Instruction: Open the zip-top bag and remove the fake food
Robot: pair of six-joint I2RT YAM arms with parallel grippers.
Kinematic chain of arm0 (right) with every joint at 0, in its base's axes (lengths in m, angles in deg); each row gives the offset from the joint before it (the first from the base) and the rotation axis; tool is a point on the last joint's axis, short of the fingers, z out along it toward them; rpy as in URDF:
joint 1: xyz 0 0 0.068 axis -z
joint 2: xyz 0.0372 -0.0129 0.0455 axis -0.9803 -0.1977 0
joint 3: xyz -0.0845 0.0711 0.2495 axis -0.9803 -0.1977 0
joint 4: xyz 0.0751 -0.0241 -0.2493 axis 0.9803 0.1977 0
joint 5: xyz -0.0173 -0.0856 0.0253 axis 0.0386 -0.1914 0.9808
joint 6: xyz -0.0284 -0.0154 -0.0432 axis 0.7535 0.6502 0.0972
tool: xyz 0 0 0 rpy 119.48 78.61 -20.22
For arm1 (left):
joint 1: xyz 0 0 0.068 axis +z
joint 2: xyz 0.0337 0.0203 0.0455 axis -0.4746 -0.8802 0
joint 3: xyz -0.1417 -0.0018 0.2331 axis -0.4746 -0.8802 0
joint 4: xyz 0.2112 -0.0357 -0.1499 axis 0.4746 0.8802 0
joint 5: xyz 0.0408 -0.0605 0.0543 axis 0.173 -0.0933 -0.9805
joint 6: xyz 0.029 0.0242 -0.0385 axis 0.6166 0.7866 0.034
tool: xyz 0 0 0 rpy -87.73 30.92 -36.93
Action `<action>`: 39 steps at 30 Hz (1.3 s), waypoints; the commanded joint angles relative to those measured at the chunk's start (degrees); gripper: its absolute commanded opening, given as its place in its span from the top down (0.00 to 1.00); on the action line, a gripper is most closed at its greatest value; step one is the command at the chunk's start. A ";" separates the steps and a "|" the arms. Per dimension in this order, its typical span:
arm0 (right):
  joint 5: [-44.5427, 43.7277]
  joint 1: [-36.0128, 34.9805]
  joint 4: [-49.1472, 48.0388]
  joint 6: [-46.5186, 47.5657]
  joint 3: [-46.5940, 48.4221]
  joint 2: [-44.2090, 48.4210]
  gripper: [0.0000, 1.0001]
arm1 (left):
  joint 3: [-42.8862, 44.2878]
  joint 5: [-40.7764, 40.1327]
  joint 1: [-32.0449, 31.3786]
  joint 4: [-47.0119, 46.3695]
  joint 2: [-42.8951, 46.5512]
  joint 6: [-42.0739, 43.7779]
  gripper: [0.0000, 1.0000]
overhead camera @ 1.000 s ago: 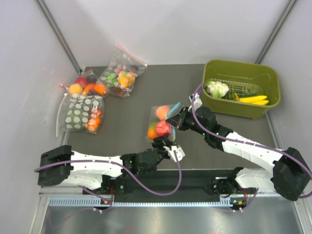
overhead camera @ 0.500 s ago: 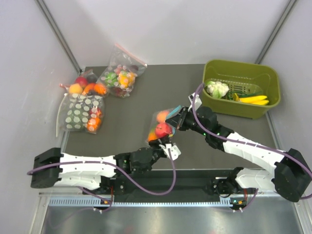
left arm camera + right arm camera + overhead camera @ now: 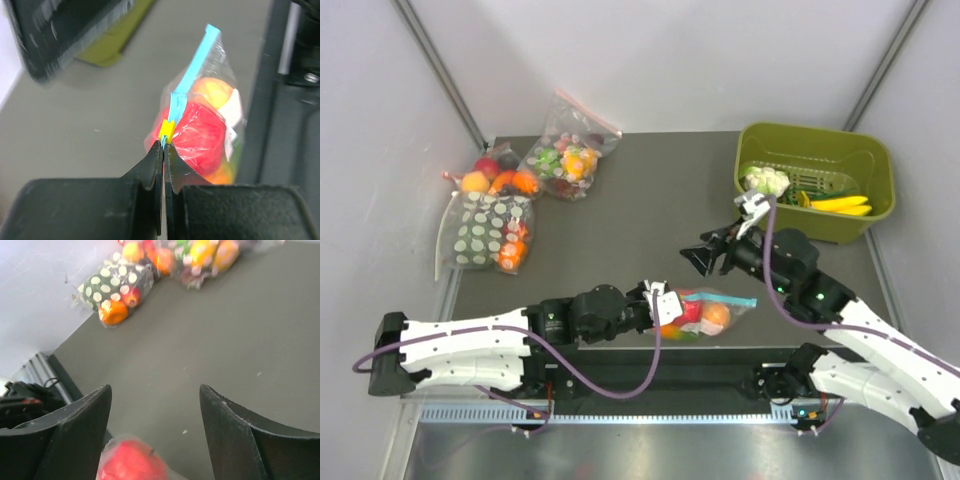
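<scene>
The zip-top bag [image 3: 708,312] lies near the table's front edge, its teal zip strip [image 3: 730,298] toward the right. Inside it is the fake food: a red fruit [image 3: 197,137], a peach-orange one [image 3: 212,92] and a green-and-orange one underneath. My left gripper [image 3: 665,303] is shut on the bag's zip strip just below a yellow slider [image 3: 166,131]; in the left wrist view the left gripper [image 3: 163,146] has its jaws pressed together. My right gripper [image 3: 698,256] is open and empty, above and behind the bag. In the right wrist view the right gripper [image 3: 155,395] frames bare table, with the red fruit [image 3: 131,462] at the bottom edge.
A green bin [image 3: 815,135] at the back right holds a white cauliflower [image 3: 765,180] and yellow pieces [image 3: 840,204]. At the back left lie a clear bag with a pink-red zip [image 3: 570,150], a white-dotted bag [image 3: 490,235] and another fruit bag [image 3: 495,178].
My right gripper has let go of the bag and drawn back to the right, now open. My left gripper has pulled the bag down to the front edge, where it lies on its side.
</scene>
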 commanded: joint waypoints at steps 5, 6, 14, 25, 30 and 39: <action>7.73 -0.53 7.79 18.68 -0.16 15.34 0.29 | 4.98 18.22 5.47 9.51 -0.34 -5.52 1.00; 9.77 -0.53 9.54 19.31 -0.25 16.23 0.31 | 5.06 19.98 6.10 10.03 -0.34 -5.61 1.00; 25.43 -0.62 13.95 23.96 -1.83 17.12 0.45 | 5.68 25.79 7.68 12.24 -1.75 -4.38 1.00; 29.92 -6.32 11.40 24.59 -2.01 9.39 0.49 | 8.05 31.33 9.27 14.08 -2.10 -5.09 1.00; 26.15 -12.48 10.26 24.67 -2.28 6.31 0.51 | 8.84 31.07 9.71 14.78 -2.98 -4.91 1.00; 22.63 -14.77 10.96 25.82 -1.92 4.29 0.58 | 9.11 30.54 9.79 15.40 -3.07 -5.17 1.00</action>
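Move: The zip-top bag's yellow slider sits just past the left fingertips, which already pinch the zip end: about 3 cm to that hand's right, 1 cm ahead and 1 cm below. From the open right hand the slider is some 9 cm back, 5 cm left and 4 cm lower. The red fruit inside hangs roughly 4 cm back of the slider, 3 cm right and 5 cm below; the peach is 5 cm back of the slider, 9 cm right and equally low. The yellow slider is approached by the right hand, which rises back and rightward, then sinks and swings left around to it, ending about 14 cm back and 5 cm lower, turned some 40 degrees counter-clockwise. Its fingers partly close to straddle the slider, without visibly gripping it. The left hand keeps pinching the zip end while drawing it back and down, tipping down and turning clockwise. ##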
